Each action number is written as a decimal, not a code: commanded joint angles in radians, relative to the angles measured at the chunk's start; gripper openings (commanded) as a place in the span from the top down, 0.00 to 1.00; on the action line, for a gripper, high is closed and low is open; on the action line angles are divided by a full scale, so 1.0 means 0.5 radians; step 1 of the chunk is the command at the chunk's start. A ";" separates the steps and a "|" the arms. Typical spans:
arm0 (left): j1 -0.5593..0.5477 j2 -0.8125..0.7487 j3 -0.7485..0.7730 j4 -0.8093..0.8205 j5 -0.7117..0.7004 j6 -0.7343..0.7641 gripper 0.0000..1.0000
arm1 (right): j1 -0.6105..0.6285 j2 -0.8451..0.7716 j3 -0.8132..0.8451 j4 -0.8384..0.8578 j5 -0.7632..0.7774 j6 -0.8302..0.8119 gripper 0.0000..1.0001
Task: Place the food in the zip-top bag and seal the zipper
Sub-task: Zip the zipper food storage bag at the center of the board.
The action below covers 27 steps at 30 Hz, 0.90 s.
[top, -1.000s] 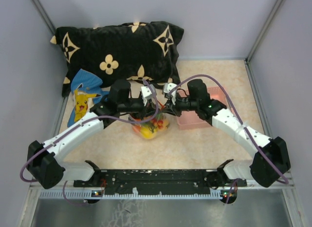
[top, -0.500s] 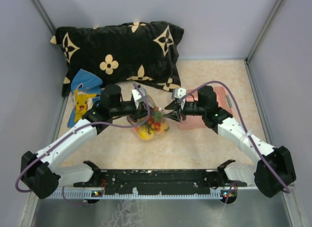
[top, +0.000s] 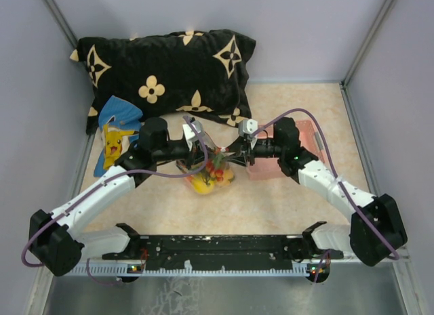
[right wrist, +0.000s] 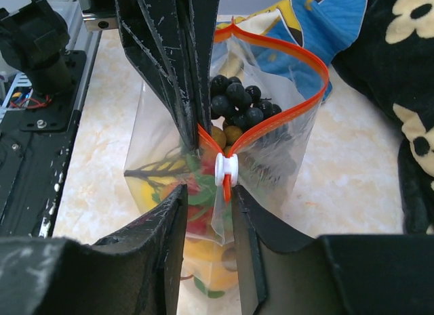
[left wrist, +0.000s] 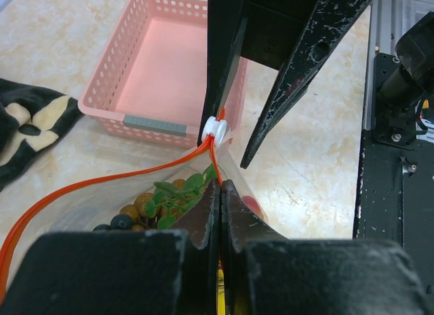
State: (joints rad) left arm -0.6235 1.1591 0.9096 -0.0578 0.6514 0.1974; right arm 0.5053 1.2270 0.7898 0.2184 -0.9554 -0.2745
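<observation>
The clear zip-top bag [top: 211,171] stands mid-table, holding the food: dark berries [right wrist: 237,98], a yellow lemon [right wrist: 203,250], red and green bits. The orange-red zipper [right wrist: 298,101] gapes in an open loop. Its white slider [right wrist: 226,169] sits at the end nearest the right arm. My left gripper [left wrist: 221,183] is shut on the bag's mouth edge, pinching the orange strip; it also shows in the top view as my left gripper [top: 201,147]. My right gripper [right wrist: 208,190] is open, its fingers straddling the bag corner just below the slider without pinching it.
A pink basket [top: 288,162] sits right of the bag, behind the right gripper. A black pillow with tan flowers [top: 163,71] lies at the back, and a blue cartoon cloth [top: 115,132] lies at the left. Grey walls enclose the table.
The left jaws have closed on the bag's edge. The right jaws have opened and moved in around the slider end. Both arms have stayed at about the same height.
</observation>
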 commanded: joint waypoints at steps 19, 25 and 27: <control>0.008 -0.138 0.057 0.017 -0.032 0.243 0.65 | -0.009 0.043 0.115 0.060 -0.058 0.027 1.00; 0.007 -0.055 0.159 -0.010 0.059 0.419 0.46 | 0.026 0.029 0.165 -0.089 0.033 -0.045 1.00; 0.007 -0.009 0.191 -0.001 0.107 0.443 0.42 | 0.039 0.030 0.178 -0.121 0.054 -0.063 1.00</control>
State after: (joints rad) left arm -0.6216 1.1198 0.9493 -0.0570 0.6502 0.3466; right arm 0.5114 1.2549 0.8200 0.1806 -0.9554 -0.2665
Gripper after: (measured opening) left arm 0.546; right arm 0.006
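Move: The zipper end beside the white slider sits just beyond the open right fingertips, about 1 cm to their left and at their height. From the left hand, already pinching the zipper, that end is roughly 3 cm to the right and level. The lemon in the bag lies some 10 cm back, 8 cm left and 12 cm below the right hand; the pink basket's middle is about 20 cm right of that hand, straight across and 12 cm lower. The right fingers pinch the zipper end by the slider, then the left opens and lifts about 3 cm. ##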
